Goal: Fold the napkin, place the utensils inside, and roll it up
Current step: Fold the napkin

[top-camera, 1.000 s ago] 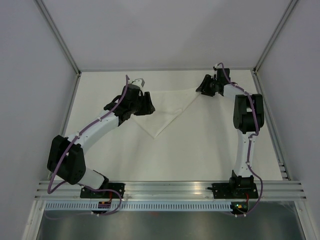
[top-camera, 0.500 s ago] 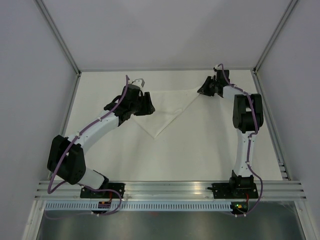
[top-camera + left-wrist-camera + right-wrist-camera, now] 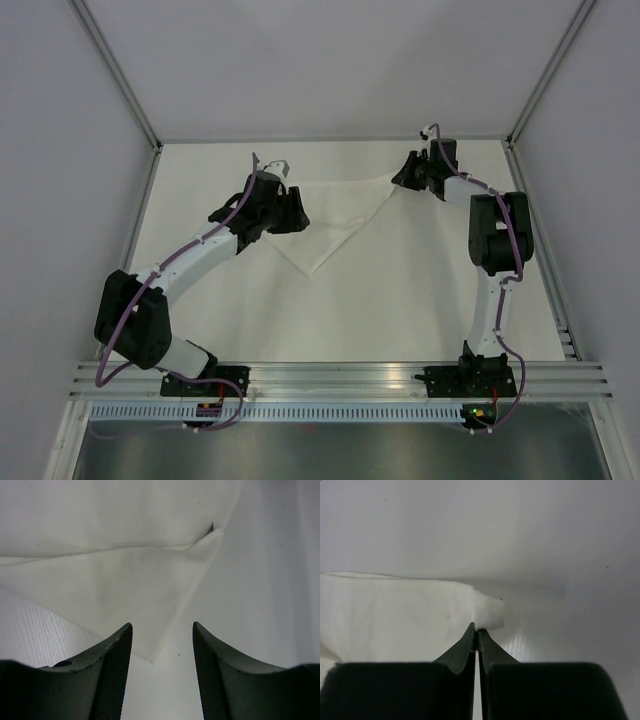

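The white napkin (image 3: 335, 215) lies folded into a triangle at the back of the table, its point toward the arms. My left gripper (image 3: 288, 212) hovers open over the napkin's left corner. In the left wrist view the napkin's near point sits between the spread fingers (image 3: 162, 626), untouched. My right gripper (image 3: 405, 178) is at the napkin's right corner. In the right wrist view its tips (image 3: 476, 626) are pressed together on the near edge of that corner (image 3: 487, 614). The utensils are out of view.
The white table (image 3: 400, 300) is boxed in by white walls with metal corner posts (image 3: 120, 75) at the back left and right. An aluminium rail (image 3: 340, 378) carrying both arm bases runs along the near edge.
The right gripper's jaws have closed on the napkin's right corner, and its wrist has shifted slightly to the left. The left arm and its open gripper have stayed put.
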### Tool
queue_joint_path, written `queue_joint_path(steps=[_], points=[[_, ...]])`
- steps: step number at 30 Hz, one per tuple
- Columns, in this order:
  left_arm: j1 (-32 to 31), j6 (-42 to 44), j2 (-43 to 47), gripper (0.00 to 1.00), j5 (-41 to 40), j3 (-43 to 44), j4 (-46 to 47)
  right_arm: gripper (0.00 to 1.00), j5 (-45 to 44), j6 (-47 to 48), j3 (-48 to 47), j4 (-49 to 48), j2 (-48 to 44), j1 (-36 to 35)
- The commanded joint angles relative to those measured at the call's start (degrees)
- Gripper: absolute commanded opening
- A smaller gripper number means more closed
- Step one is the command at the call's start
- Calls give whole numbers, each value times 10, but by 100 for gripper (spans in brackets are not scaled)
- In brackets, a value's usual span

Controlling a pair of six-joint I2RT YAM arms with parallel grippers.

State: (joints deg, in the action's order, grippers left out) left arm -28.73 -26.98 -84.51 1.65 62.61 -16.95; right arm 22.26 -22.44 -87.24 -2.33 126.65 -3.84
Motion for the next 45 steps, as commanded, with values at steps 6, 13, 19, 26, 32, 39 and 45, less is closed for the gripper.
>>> queue_joint_path(steps=[6, 13, 19, 26, 32, 39, 45], points=[[-2, -35, 42, 56, -30, -35, 20, 5, 0, 108, 80, -85, -139, -67], [-1, -59, 115, 56, -72, -50, 9, 5, 14, 196, 134, -84, -192, -132], [-2, -71, 170, 57, -85, -52, -10, 5, 28, 284, 171, -72, -228, -203], [-2, -71, 190, 57, -90, -49, -29, 5, -10, 360, 204, -63, -249, -277], [-2, -71, 196, 57, -94, -48, -39, 5, -37, 413, 221, -60, -257, -326], [-2, -71, 194, 57, -95, -48, -41, 5, -43, 464, 246, -58, -258, -358], [-2, -73, 189, 57, -94, -48, -41, 6, -47, 488, 262, -59, -249, -378]])
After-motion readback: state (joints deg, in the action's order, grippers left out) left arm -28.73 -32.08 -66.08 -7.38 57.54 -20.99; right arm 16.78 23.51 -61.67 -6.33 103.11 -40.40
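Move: The right hand already holds the napkin's far right corner just off the table. The napkin's middle, where this corner goes, lies about 21 cm back, 22 cm left and 3 cm below. From the same hand, the tip of the earlier fold is some 14 cm back and 10 cm left, and the near corner roughly 30 cm back and 23 cm left. For the left hand, the middle is about 12 cm below and 2 cm right, level fore and aft. The right hand carries the pinched corner about 20 cm back and 20 left over the napkin; left rises. ##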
